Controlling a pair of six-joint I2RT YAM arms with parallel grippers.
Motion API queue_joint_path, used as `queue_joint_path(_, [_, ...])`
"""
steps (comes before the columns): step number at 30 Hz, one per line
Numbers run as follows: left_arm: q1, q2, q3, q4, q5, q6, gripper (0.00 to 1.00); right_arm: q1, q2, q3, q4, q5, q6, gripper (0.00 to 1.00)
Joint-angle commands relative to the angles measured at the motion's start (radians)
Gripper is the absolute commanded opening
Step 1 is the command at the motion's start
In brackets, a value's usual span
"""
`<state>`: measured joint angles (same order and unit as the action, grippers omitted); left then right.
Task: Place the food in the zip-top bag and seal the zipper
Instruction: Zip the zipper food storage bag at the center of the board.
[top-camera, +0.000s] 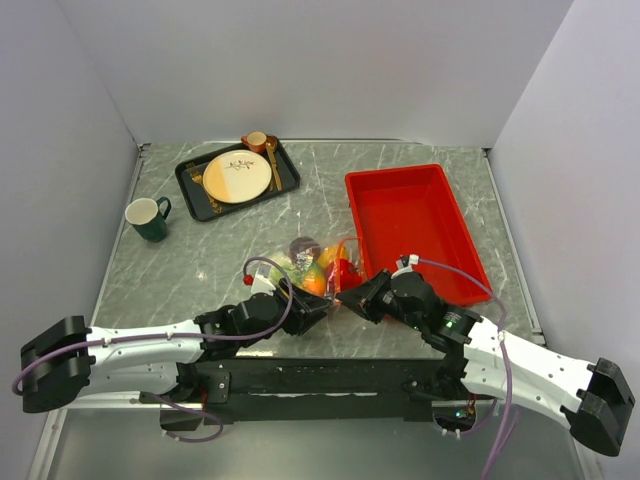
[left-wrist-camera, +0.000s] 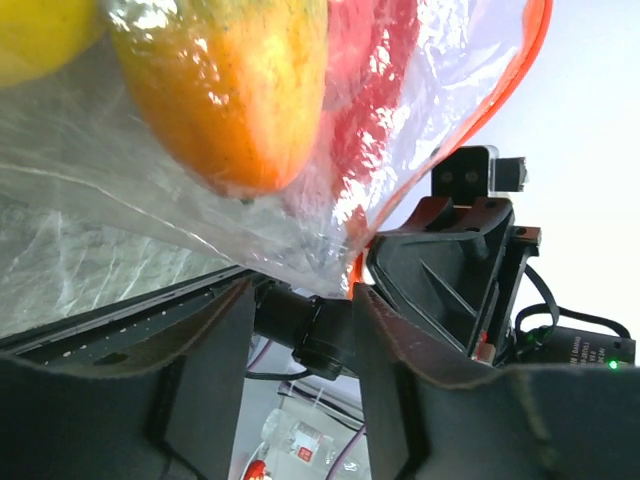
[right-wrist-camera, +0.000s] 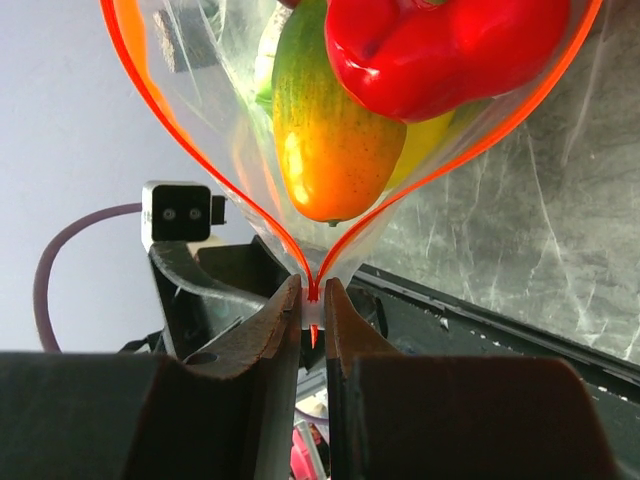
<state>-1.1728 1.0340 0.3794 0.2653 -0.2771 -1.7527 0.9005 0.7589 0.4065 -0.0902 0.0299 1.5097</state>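
The clear zip-top bag (top-camera: 312, 262) lies near the table's front edge, between my two grippers. Inside it I see a red pepper (right-wrist-camera: 440, 50), a red-green mango (right-wrist-camera: 320, 140) and a yellow mango (left-wrist-camera: 40, 35). Its orange-red zipper (right-wrist-camera: 190, 140) spreads apart in a V. My right gripper (right-wrist-camera: 312, 290) is shut on the bag's corner (right-wrist-camera: 313, 316) at the point of that V. My left gripper (left-wrist-camera: 300, 290) is open just under the bag's edge. The orange strip touches the tip of its right finger (left-wrist-camera: 400, 340), and nothing lies between the jaws.
A red rectangular tray (top-camera: 420, 215) stands just right of the bag. At the back left are a dark tray (top-camera: 190, 180) with a beige plate (top-camera: 238, 175), a small cup (top-camera: 256, 141) and a green mug (top-camera: 150, 218). White walls enclose the table.
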Motion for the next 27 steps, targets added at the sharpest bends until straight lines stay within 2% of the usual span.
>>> queue_joint_path(1, [-0.005,-0.008,0.007,0.038,-0.028,-0.016,0.48,-0.002,-0.029,0.045,0.023,-0.022,0.007,0.0])
queue_joint_path(9, [-0.004,0.0,0.007,0.046,-0.066,-0.019,0.47,-0.003,-0.017,0.032,0.059,-0.088,0.04,0.0])
queue_joint_path(23, [0.015,0.011,0.015,0.054,-0.083,-0.025,0.28,0.0,0.025,0.025,0.087,-0.127,0.047,0.0])
queue_joint_path(26, [0.03,0.017,0.027,0.045,-0.076,-0.022,0.19,0.003,0.051,0.028,0.087,-0.139,0.047,0.0])
queue_joint_path(27, [0.033,0.02,0.029,0.043,-0.07,-0.021,0.08,0.005,0.056,0.028,0.087,-0.14,0.046,0.0])
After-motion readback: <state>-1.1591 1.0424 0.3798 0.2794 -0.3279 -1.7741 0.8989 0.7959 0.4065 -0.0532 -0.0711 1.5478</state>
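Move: The bag's near zipper end, already pinched in the right fingers, lies about 1 cm ahead and 3 cm right of the half-open left hand, roughly level. From the left hand, the mango is some 5 cm ahead and 3 cm left, the red pepper about 6 cm ahead and 4 cm right, both some 5 cm below. The zipper end is right at the right hand's point. Left fingers ease 1 cm forward, closing at the zipper end, while the right pinch shifts 1.5 cm back-left. ##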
